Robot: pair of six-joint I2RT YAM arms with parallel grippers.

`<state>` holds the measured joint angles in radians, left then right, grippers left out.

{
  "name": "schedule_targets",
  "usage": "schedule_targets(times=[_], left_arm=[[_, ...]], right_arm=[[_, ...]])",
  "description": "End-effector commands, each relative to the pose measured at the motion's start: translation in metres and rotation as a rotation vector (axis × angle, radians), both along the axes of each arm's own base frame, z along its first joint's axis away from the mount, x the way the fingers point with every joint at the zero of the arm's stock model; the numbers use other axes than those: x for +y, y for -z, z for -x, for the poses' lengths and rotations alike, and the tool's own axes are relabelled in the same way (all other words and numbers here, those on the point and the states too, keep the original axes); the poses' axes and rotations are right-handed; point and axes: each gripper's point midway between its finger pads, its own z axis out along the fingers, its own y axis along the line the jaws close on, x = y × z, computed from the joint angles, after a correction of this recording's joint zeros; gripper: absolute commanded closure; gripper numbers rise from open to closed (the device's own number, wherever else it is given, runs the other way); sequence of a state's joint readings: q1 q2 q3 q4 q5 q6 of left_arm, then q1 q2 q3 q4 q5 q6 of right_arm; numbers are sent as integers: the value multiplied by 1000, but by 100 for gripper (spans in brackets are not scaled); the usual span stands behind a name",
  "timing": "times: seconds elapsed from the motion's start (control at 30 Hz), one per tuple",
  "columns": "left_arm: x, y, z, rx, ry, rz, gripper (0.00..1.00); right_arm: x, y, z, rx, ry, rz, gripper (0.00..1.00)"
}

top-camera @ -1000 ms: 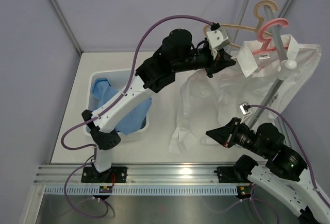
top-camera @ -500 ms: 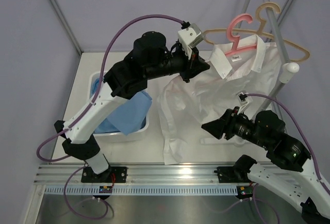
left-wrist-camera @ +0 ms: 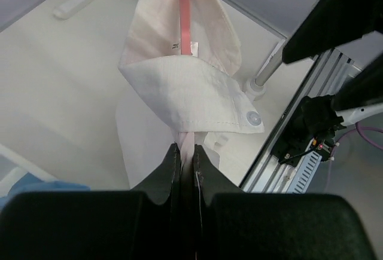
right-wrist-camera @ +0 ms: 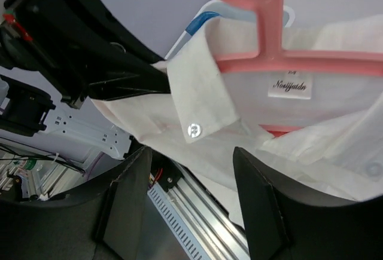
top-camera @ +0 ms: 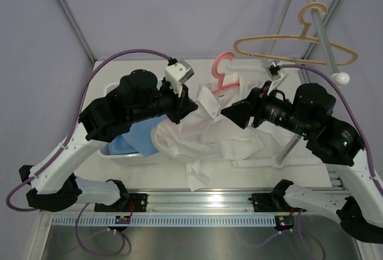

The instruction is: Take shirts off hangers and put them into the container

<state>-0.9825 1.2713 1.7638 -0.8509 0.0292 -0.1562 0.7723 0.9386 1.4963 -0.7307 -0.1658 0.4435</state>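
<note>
The white shirt (top-camera: 209, 137) hangs on the pink hanger (top-camera: 222, 72) over the middle of the table, its lower part bunched on the surface. My left gripper (top-camera: 190, 108) is shut on the shirt's shoulder just left of the collar (left-wrist-camera: 187, 92), with the pink hanger (left-wrist-camera: 182, 9) running up inside it. My right gripper (top-camera: 231, 115) is open right of the collar. In its wrist view the gripper (right-wrist-camera: 191, 182) has the collar tip (right-wrist-camera: 200, 107) above its gap, untouched. The light blue shirt (top-camera: 136, 140) lies in the white container (top-camera: 117, 155). The bare tan hanger (top-camera: 293, 43) hangs on the rack.
A grey pole with a round knob (top-camera: 343, 78) slants up at the right, its base (top-camera: 278, 163) on the table. Grey frame bars (top-camera: 72, 18) run along the back corners. An aluminium rail (top-camera: 197, 200) runs along the near edge.
My left gripper has pulled the white shirt and pink hanger off the rack, down and left towards the container. My right gripper opened and rose to the collar.
</note>
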Motion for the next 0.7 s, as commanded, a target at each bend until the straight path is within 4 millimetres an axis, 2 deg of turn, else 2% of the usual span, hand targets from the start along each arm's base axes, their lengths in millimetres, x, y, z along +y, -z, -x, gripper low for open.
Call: schedule_targets(times=[0.0,0.03,0.1,0.2,0.33,0.5,0.67], left_arm=[[20,-23,10,-16,-40,97,100],[21,-20,14,-3,-35,101,100],[29,-27,23,-7,-19,134,100],[37,-29,31,-5,-13,158,100],[40,-33,41,3,18,187,100],[37,-30,45,14,41,190,100],[27,-21,41,29,54,174,100]], right_arm=[[8,-24,-15,-101,-7,47,37],[15,-20,-27,-93,9,71,38],[19,-33,-34,-123,16,59,38],[31,-36,-46,-130,21,55,39],[41,-30,-62,-137,35,70,39],[51,-36,-68,-150,23,46,39],[50,-43,-66,-163,20,28,40]])
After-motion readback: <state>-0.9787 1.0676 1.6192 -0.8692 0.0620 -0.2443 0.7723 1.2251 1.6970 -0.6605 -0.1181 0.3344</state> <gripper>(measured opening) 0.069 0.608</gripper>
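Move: The pink hanger's neck is about 9 cm ahead of the open right hand, 3 cm to its left and a couple of centimetres above. The white shirt's collar flap is about 5 cm ahead and 6 cm left of that hand, level with it. From the left hand, already pinching the shirt, the hanger neck lies roughly 8 cm ahead, 9 cm right and about 1 cm up; the container lies some 22 cm ahead, 27 cm left and 35 cm down. Forward and to the left, about 8 cm in all with a small rise and dip on the way, the right hand brings its open fingers past the collar flap to either side of the pink hanger's neck, slowing after the first half and not closing. The left hand keeps its pinch on the shirt and draws it some 5 cm left and back, then nearly holds there. ##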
